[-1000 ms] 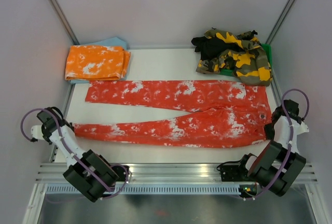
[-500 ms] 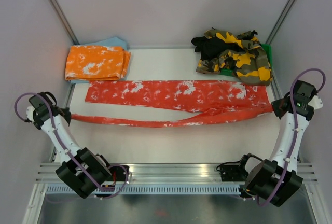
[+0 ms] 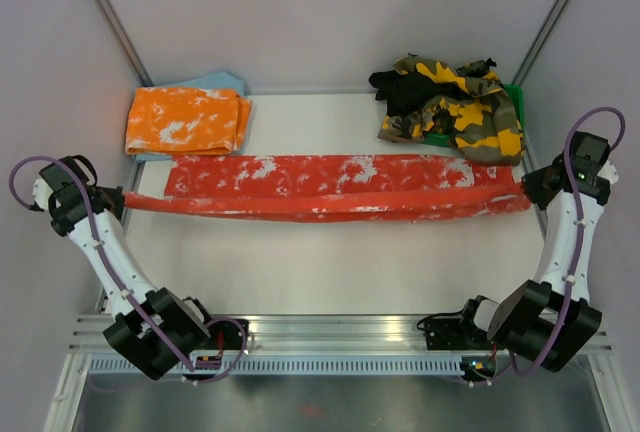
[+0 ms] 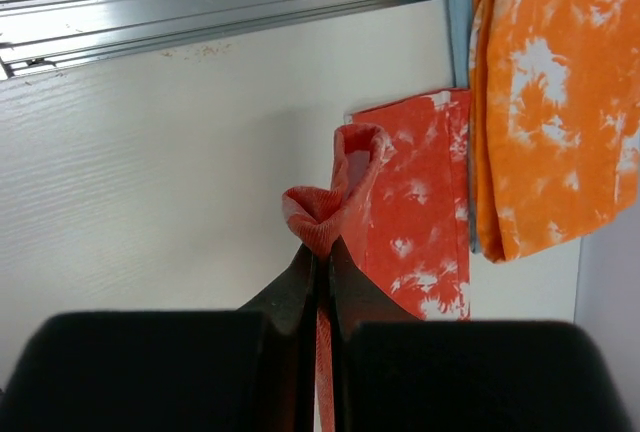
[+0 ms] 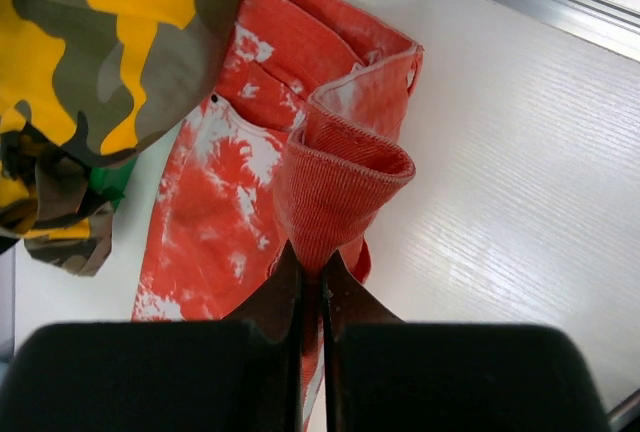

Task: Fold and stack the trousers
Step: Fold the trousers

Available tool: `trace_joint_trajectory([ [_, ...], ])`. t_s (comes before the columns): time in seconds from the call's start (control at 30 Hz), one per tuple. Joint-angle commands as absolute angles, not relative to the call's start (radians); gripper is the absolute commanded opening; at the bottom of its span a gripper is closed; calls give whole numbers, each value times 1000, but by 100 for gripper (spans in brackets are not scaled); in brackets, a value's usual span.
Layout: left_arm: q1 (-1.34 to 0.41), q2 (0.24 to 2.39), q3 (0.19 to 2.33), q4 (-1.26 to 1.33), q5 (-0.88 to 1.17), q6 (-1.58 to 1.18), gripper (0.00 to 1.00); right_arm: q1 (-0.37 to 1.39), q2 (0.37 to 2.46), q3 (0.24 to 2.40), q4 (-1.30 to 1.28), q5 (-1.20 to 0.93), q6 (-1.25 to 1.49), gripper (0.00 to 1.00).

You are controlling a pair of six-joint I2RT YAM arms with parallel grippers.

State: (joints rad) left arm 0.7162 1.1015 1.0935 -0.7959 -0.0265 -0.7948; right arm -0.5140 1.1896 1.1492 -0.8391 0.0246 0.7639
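Note:
The red trousers (image 3: 320, 187) with white splotches stretch across the table from left to right. Their far leg lies flat; the near leg is lifted and drawn taut over it. My left gripper (image 3: 118, 200) is shut on the near leg's cuff (image 4: 322, 214) at the table's left edge. My right gripper (image 3: 528, 190) is shut on the waistband (image 5: 335, 192) at the right edge. In both wrist views the cloth bunches between the closed fingers, with the flat red leg (image 4: 420, 212) lying beyond.
A folded orange-and-white pair (image 3: 186, 120) lies on a light blue cloth (image 3: 215, 82) at the back left. A heap of camouflage and black trousers (image 3: 450, 102) sits on a green tray (image 3: 516, 100) at the back right. Metal rails (image 3: 330, 337) border the near edge.
Both grippers have lifted the near leg off the table and carried it away from me, over the far leg. Both arms have swung toward the back.

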Motion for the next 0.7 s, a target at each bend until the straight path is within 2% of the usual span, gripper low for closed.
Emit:
trace_joint_trajectory([
  [0.0,721,1134,1118,-758,-139,-827,2,-522,1198,1126,-736,129,834,0],
  [0.1,710,1181,1114,-742,-164,-839,2,-522,1229,1109,-683,143,864,0],
  [0.23,658,1272,1132,-749,-227,-844,2,-519,1415,1192,-733,110,818,0],
  [0.43,574,1360,1152,-707,-293,-870,2,-502,1472,1163,-614,75,758,0],
  [0.67,500,1465,1213,-693,-351,-908,2,-443,1578,1241,-569,55,704,0],
])
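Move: Both my hands already hold the near leg of the trousers up some 18 cm above the table. From my left hand, the hem end of the far leg lies about 22 cm ahead and 2 cm to the right; the orange stack is about 43 cm ahead and 4 cm right. From my right hand, the far waistband corner lies about 20 cm ahead and 4 cm right, with the camouflage pile roughly 38 cm ahead and 9 cm left. I lower the near leg towards the far one with both hands together, sinking about 8 cm. At first I go nearly straight down, then increasingly forward, some 5 cm in all, until the last stretch is almost level. My left hand, on the hem end, tips its fingers about 15 degrees back under towards vertical; my right hand, on the waistband end, tips about 10. Both keep their pinch. ##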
